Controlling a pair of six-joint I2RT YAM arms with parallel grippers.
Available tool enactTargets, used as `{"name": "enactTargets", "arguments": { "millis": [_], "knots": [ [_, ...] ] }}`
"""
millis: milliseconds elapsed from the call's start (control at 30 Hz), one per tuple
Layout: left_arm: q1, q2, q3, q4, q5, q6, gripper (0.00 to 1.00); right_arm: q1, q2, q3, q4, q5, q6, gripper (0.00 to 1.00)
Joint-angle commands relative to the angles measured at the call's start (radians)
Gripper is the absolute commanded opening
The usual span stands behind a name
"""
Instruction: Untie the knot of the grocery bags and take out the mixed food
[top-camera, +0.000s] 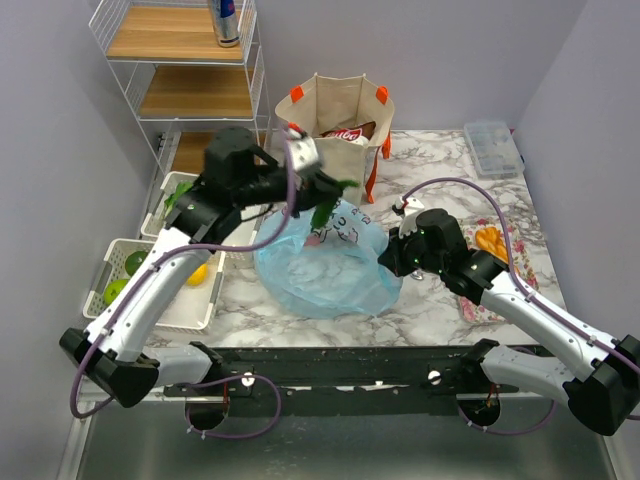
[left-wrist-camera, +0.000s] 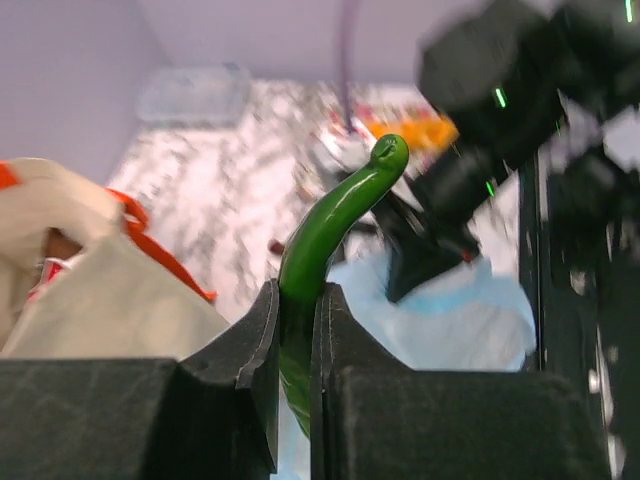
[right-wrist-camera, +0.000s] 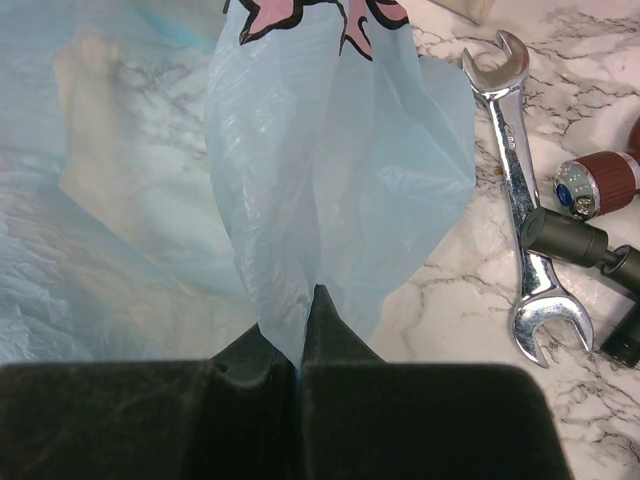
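Observation:
My left gripper (top-camera: 322, 192) (left-wrist-camera: 297, 292) is shut on a curved green cucumber (left-wrist-camera: 340, 215) (top-camera: 324, 214), holding it in the air above the light-blue plastic bag (top-camera: 325, 265). That bag lies crumpled and open at the table's middle. My right gripper (top-camera: 393, 255) (right-wrist-camera: 300, 312) is shut on a fold of the bag's thin film (right-wrist-camera: 330, 150) at its right side. Behind stands the beige canvas tote (top-camera: 335, 105) with orange handles, upright and open, with a red snack packet (top-camera: 346, 133) showing inside.
White wire baskets (top-camera: 120, 245) on the left hold green fruit (top-camera: 134, 262), a yellow fruit (top-camera: 197, 273) and lettuce (top-camera: 178, 196). A drink can (top-camera: 226, 20) stands on the wire shelf. A wrench (right-wrist-camera: 520, 200) and a red-handled tool (right-wrist-camera: 600, 182) lie right of the bag. Orange food (top-camera: 490, 240) and a clear box (top-camera: 492, 148) are at the right.

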Motion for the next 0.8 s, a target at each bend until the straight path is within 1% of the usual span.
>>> {"name": "enactTargets", "arguments": {
  "millis": [0, 33, 67, 133, 167, 200, 267, 333, 400, 467, 567, 667, 733, 767],
  "knots": [
    [0.115, -0.037, 0.072, 0.251, -0.033, -0.508, 0.00, 0.003, 0.001, 0.004, -0.006, 0.004, -0.009, 0.01],
    [0.132, -0.041, 0.073, 0.220, -0.124, -0.475, 0.00, 0.003, 0.001, 0.007, -0.006, 0.002, -0.009, 0.01],
    [0.156, -0.041, 0.066, 0.191, -0.180, -0.440, 0.00, 0.003, 0.001, 0.012, -0.006, 0.002, -0.010, 0.01],
    [0.251, -0.027, 0.038, 0.123, -0.290, -0.375, 0.00, 0.002, -0.002, 0.023, -0.009, 0.004, -0.017, 0.01],
    [0.298, -0.009, 0.020, 0.085, -0.315, -0.344, 0.00, 0.003, -0.003, 0.029, -0.012, 0.006, -0.024, 0.01],
    [0.352, 0.015, 0.014, 0.039, -0.333, -0.273, 0.00, 0.003, -0.004, 0.036, -0.013, 0.012, -0.032, 0.01],
    [0.435, 0.072, 0.003, -0.043, -0.388, -0.183, 0.00, 0.003, -0.004, 0.054, -0.010, 0.027, -0.056, 0.01],
    [0.512, 0.122, -0.028, -0.066, -0.427, -0.133, 0.00, 0.003, 0.007, 0.088, 0.001, 0.055, -0.072, 0.01],
    [0.577, 0.170, -0.069, -0.047, -0.435, -0.094, 0.00, 0.003, 0.028, 0.144, 0.008, 0.068, -0.082, 0.01],
    [0.609, 0.234, -0.075, -0.051, -0.466, -0.039, 0.00, 0.003, 0.047, 0.204, 0.009, 0.065, -0.081, 0.01],
    [0.623, 0.343, -0.071, -0.054, -0.551, 0.037, 0.00, 0.003, 0.065, 0.264, 0.002, 0.044, -0.067, 0.01],
    [0.625, 0.441, -0.049, -0.063, -0.609, 0.056, 0.00, 0.003, 0.075, 0.318, -0.021, 0.050, -0.069, 0.01],
    [0.625, 0.497, -0.028, -0.082, -0.617, 0.056, 0.00, 0.002, 0.085, 0.366, -0.051, 0.079, -0.081, 0.01],
    [0.650, 0.517, -0.022, -0.089, -0.614, 0.055, 0.00, 0.002, 0.088, 0.390, -0.065, 0.086, -0.087, 0.01]
  ]
}}
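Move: Some 19 cm ahead, 33 cm to the left and 34 cm below the left hand, which holds the long green pepper, is the far white basket; the lettuce in it lies about 6 cm left of its middle. The cloth bag stands about 23 cm ahead of that hand, 2 cm right. From the right hand, already gripping its rim, the blue grocery bag's middle is about 15 cm left, 3 ahead, 13 below. Swinging left and forward in an arc, the left hand carries the pepper from above the blue bag to over the far basket: up about 8 cm first, then down some 30, the fingers turning from pointing right to steeply down and keeping their hold. Late on, the right hand, still pinching the rim, lifts about 11 cm and tips slightly up. ##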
